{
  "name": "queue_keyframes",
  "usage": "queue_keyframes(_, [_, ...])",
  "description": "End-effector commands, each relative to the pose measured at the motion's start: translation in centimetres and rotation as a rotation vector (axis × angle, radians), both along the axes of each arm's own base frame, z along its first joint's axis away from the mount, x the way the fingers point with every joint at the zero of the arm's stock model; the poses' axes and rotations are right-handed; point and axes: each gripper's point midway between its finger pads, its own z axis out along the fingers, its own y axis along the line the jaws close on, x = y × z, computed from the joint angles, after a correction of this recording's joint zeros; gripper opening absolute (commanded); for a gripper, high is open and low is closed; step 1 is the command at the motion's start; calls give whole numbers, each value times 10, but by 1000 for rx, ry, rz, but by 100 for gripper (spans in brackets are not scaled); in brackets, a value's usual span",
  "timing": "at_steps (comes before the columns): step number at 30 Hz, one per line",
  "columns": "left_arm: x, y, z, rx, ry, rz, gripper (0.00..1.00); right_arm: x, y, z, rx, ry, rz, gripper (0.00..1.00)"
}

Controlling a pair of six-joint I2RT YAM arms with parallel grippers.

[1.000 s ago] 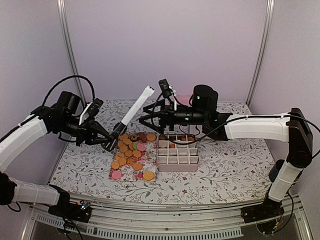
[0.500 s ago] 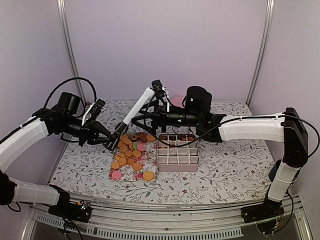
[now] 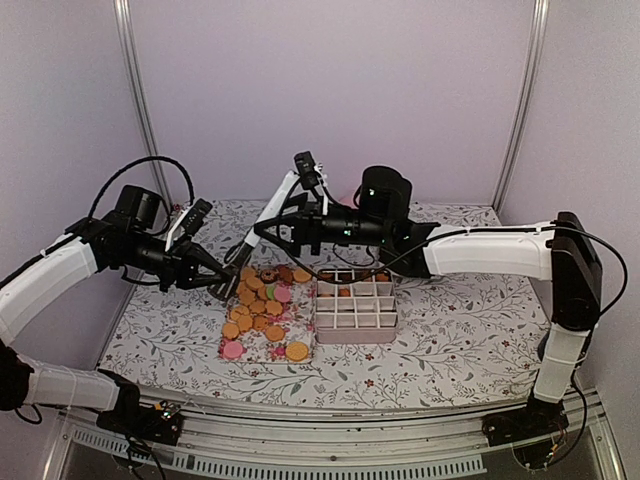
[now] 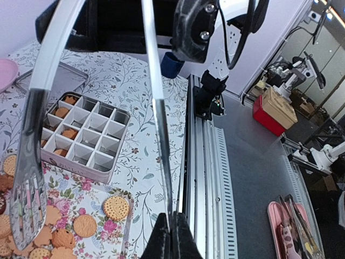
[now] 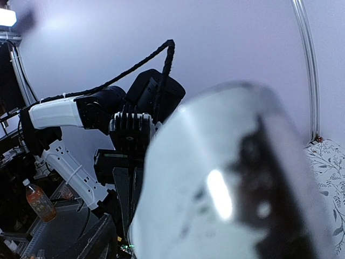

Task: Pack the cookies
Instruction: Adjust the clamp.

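The cookies (image 3: 262,305) lie in a heap on a floral tray (image 3: 262,347), mostly golden, a few pink and dark. A few more sit in the far cells of the white grid box (image 3: 357,335). My left gripper (image 3: 224,287) hovers at the tray's far left corner, shut on the lower end of one arm of the metal tongs (image 3: 283,195). In the left wrist view that arm (image 4: 153,108) runs edge-on into my shut left gripper (image 4: 171,229). My right gripper (image 3: 262,230) straddles the tongs' upper part, fingers apart. The tongs (image 5: 226,178) fill the right wrist view as a blur.
A pink plate (image 4: 5,73) and a grey lid (image 4: 54,81) lie behind the box. A dark blue cup (image 4: 171,63) stands by the right arm's base. The metal rail (image 4: 207,178) runs along the table's near edge. The left arm (image 5: 59,113) shows beyond the blur.
My right arm has swung left until its fingers came around the tongs' upper part, and they have narrowed. The left gripper has stayed shut on the tongs, barely moving.
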Motion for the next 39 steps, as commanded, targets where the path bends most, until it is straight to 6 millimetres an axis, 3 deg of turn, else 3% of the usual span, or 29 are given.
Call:
queue_keyframes(1, [-7, -2, 13, -45, -47, -38, 0, -9, 15, -17, -28, 46, 52, 76])
queue_keyframes(6, [-11, -1, 18, -52, -51, -49, 0, 2, 15, -28, -46, 59, 15, 78])
queue_keyframes(11, [-15, -1, 23, -61, -56, -63, 0, 16, 9, -40, -58, 69, -59, 87])
queue_keyframes(19, [-18, -1, 25, -69, -55, -79, 0, 20, 7, -45, -64, 81, -89, 88])
queue_keyframes(25, [-22, 0, 28, -75, -54, -91, 0, 28, -2, -46, -51, 93, -125, 99])
queue_keyframes(31, [-23, 0, 29, -77, -57, -94, 0, 13, -17, -24, 52, 74, -41, 99])
queue_keyframes(39, [-21, -1, 29, -76, -58, -93, 0, -5, -14, -4, 96, 54, 37, 99])
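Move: The clamp slants up between the right hand's wide-set fingers, its middle some 3 cm to their left, about 1 cm ahead and 2 cm higher. The cookie tray lies roughly 32 cm below the right hand, 2 cm farther out and 5 cm to its left; the divided box is 15 cm to the right of the right hand, 6 cm ahead and 29 cm down. From the left hand, already pinching one jaw tip, the clamp's middle is about 7 cm ahead, 7 cm right and 10 cm up. The right hand opens its fingers from three quarters to fully wide around the clamp and sinks about 3 cm down along it from the hinge end, easing some 2 cm forward, then coming back by about 1 cm and drawing about 1.5 cm right, away from the left hand. The left hand keeps its pinch on the jaw tip, sinking slightly and coming back up while drifting about 1.5 cm back towards its base; whether the right fingers touch the clamp can't be made out. ##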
